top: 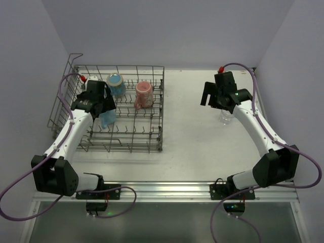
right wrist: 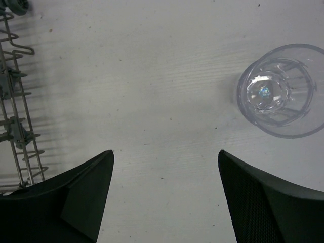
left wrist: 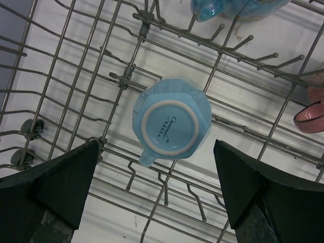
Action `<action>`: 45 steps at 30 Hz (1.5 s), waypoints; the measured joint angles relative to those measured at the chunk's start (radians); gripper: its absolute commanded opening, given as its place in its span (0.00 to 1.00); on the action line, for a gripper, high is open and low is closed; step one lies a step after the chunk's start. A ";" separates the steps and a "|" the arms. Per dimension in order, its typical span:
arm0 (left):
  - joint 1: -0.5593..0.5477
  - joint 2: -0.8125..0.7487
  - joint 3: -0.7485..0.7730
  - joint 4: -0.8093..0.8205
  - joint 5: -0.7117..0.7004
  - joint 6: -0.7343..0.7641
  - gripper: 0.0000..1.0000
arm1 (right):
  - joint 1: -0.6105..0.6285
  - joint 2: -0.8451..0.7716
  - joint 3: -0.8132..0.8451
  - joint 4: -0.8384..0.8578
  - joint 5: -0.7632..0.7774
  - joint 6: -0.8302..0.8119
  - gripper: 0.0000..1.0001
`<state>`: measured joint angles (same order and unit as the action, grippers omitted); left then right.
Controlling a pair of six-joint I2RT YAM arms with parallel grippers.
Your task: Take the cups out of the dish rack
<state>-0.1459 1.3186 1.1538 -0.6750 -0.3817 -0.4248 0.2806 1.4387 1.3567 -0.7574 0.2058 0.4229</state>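
The grey wire dish rack (top: 152, 147) stands on the left of the table. A light blue cup (left wrist: 171, 121) sits upside down on its tines, with a small handle at the lower left; it also shows in the top view (top: 107, 119). My left gripper (left wrist: 156, 151) is open and empty just above this cup (top: 103, 105). A darker blue cup (top: 116, 84) and a pink cup (top: 144, 94) stand further back in the rack. A clear glass (right wrist: 281, 91) stands on the table at the right (top: 226, 117). My right gripper (right wrist: 166, 154) is open and empty, above the table left of the glass (top: 211, 98).
The rack's taller looped side (top: 63, 96) rises at the far left. The rack's right edge (right wrist: 15, 101) shows at the left of the right wrist view. The blue cup (left wrist: 223, 7) and pink cup (left wrist: 310, 115) sit at the edges of the left wrist view.
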 measured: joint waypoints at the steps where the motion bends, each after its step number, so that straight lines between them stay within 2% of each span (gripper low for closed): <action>1: 0.000 0.008 0.000 0.001 -0.002 0.000 1.00 | 0.010 -0.005 -0.005 0.005 -0.005 -0.001 0.85; 6: 0.001 0.061 0.000 0.004 0.006 0.002 1.00 | 0.030 -0.019 -0.040 0.025 -0.019 -0.011 0.85; 12: 0.005 0.080 0.000 0.032 0.087 0.052 1.00 | 0.032 -0.028 -0.072 0.037 -0.042 -0.020 0.85; 24: 0.072 0.143 0.019 0.045 0.218 0.137 1.00 | 0.042 -0.090 -0.088 0.074 -0.103 -0.028 0.85; 45: 0.172 0.218 0.021 0.082 0.443 0.246 0.96 | 0.048 -0.091 -0.106 0.093 -0.156 -0.043 0.85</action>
<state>0.0265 1.5364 1.1748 -0.5926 0.0612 -0.1787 0.3290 1.3479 1.2503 -0.6643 0.0502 0.3801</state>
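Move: The light blue cup stands base-up in the rack, about 5 cm ahead of the left gripper, 1 cm to its right and some 10 cm below. The blue mug is roughly 14 cm farther out than that cup and 3 cm to its right; the pink mug is about 9 cm farther out than the cup and 17 cm to its right. From the right hand, the light blue cup lies around 50 cm left, 3 cm ahead and 12 cm below. Bring the left gripper down about 6 cm and forward some 3 cm onto the light blue cup, turning it roughly 15 degrees clockwise and tipping it a little steeper so the wide-open fingers come to either side of the base; don't close yet. Meanwhile ease the empty, open right hand about 4 cm left and slightly back, away from the clear glass. ##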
